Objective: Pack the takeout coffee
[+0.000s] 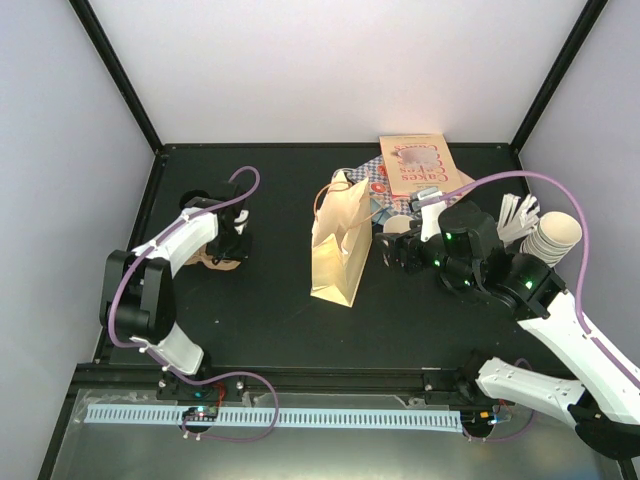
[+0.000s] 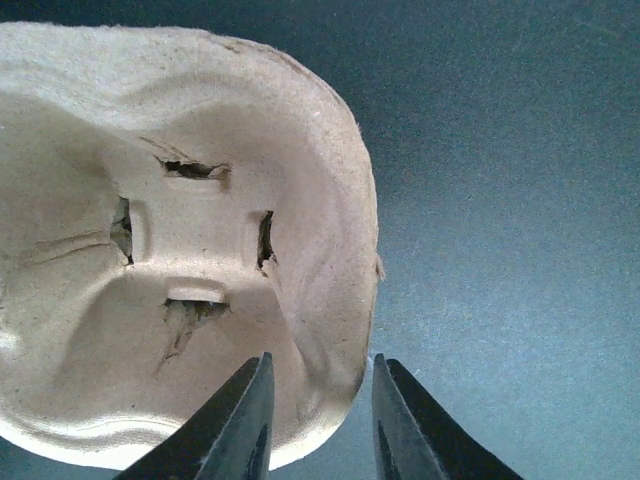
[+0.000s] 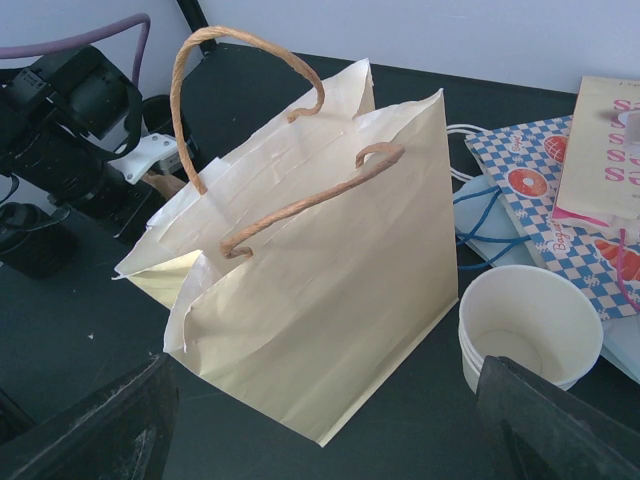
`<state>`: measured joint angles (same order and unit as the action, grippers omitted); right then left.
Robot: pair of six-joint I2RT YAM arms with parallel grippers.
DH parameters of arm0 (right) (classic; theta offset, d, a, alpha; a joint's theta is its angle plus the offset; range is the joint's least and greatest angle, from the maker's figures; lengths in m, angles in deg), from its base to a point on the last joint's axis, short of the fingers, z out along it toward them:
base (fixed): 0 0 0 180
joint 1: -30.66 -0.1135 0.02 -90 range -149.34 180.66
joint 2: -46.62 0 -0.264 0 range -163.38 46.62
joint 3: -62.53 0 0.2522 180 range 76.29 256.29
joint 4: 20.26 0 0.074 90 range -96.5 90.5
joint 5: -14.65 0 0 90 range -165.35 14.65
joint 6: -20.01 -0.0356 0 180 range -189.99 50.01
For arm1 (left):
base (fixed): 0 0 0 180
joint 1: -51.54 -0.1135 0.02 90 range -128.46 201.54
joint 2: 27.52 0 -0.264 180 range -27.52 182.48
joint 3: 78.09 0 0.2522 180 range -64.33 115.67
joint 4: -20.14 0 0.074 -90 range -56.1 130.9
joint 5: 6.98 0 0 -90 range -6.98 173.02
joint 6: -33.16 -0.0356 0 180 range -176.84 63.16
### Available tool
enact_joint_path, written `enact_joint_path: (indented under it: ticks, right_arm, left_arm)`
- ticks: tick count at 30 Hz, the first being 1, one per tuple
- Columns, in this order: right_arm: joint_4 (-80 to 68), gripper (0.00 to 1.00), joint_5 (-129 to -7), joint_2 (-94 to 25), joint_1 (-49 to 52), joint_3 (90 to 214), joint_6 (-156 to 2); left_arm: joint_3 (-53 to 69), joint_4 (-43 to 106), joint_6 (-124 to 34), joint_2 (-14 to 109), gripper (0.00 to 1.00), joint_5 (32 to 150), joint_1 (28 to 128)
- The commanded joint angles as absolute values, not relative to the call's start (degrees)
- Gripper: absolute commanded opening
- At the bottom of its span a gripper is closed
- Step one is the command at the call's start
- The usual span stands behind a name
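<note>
The takeout coffee is out of view in every frame. A tan paper bag [image 1: 340,245] [image 3: 320,290] with twisted handles stands open in the middle of the table. My right gripper [image 1: 395,255] [image 3: 325,362] faces its side from the right, jaws wide open and empty. At the far left, my left gripper [image 1: 228,250] [image 2: 322,358] hangs over a brown moulded-cardboard cup carrier [image 1: 215,262] [image 2: 180,250]. Its jaws are a little apart and straddle the carrier's near right corner, with a gap between the right finger and the rim.
Nested lidless cream cups [image 3: 525,325] [image 1: 398,225] stand just right of the bag, close to my right fingers. Printed paper bags [image 1: 415,165] [image 3: 540,190] lie behind them. Another cup stack [image 1: 555,235] lies at the far right.
</note>
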<state>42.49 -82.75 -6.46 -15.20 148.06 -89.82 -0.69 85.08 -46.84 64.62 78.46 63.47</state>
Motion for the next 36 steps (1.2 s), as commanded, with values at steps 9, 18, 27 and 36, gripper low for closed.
enact_joint_path:
  ticks: [9,18,27,36]
  right_arm:
    - [42.2,0.84,-83.0,-6.4,-15.0,148.9,-89.9]
    - [42.2,0.84,-83.0,-6.3,-15.0,148.8,-89.9]
    - [41.9,0.84,-82.6,-6.6,-15.0,148.6,-89.9]
    - [41.9,0.84,-82.6,-6.5,-15.0,148.5,-90.1]
  left_arm:
    - [1.5,86.6,-48.0,66.1,0.26,77.8,62.9]
    - [2.3,87.7,-48.1,64.3,0.06,77.9,62.9]
    - [4.4,90.6,-48.3,61.9,0.06,77.6,62.9]
    - [6.1,92.4,-48.6,60.8,0.12,77.2,62.9]
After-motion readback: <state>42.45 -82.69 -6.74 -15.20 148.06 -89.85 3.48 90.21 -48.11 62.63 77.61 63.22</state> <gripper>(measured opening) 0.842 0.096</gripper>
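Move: The left gripper stands half open, pointing down over the near right rim of the pulp cup tray; the tray's middle is about 3 cm ahead, 6 cm left and 2 cm lower. A black cup stands roughly 11 cm ahead and 9 cm left of the hand, a lidded black cup some 6 cm back and 16 cm left, the paper bag about 25 cm right, level with it. From the right hand the tray lies some 44 cm left, 11 cm ahead and 28 cm below. Settle the left gripper the last few millimetres over the tray's near right rim and shut the fingers, pinching the pulp wall between the pads. Once they have closed, raise the gripper straight up about 3 cm with the grip kept and the wrist steady, fingers still pointing down. ##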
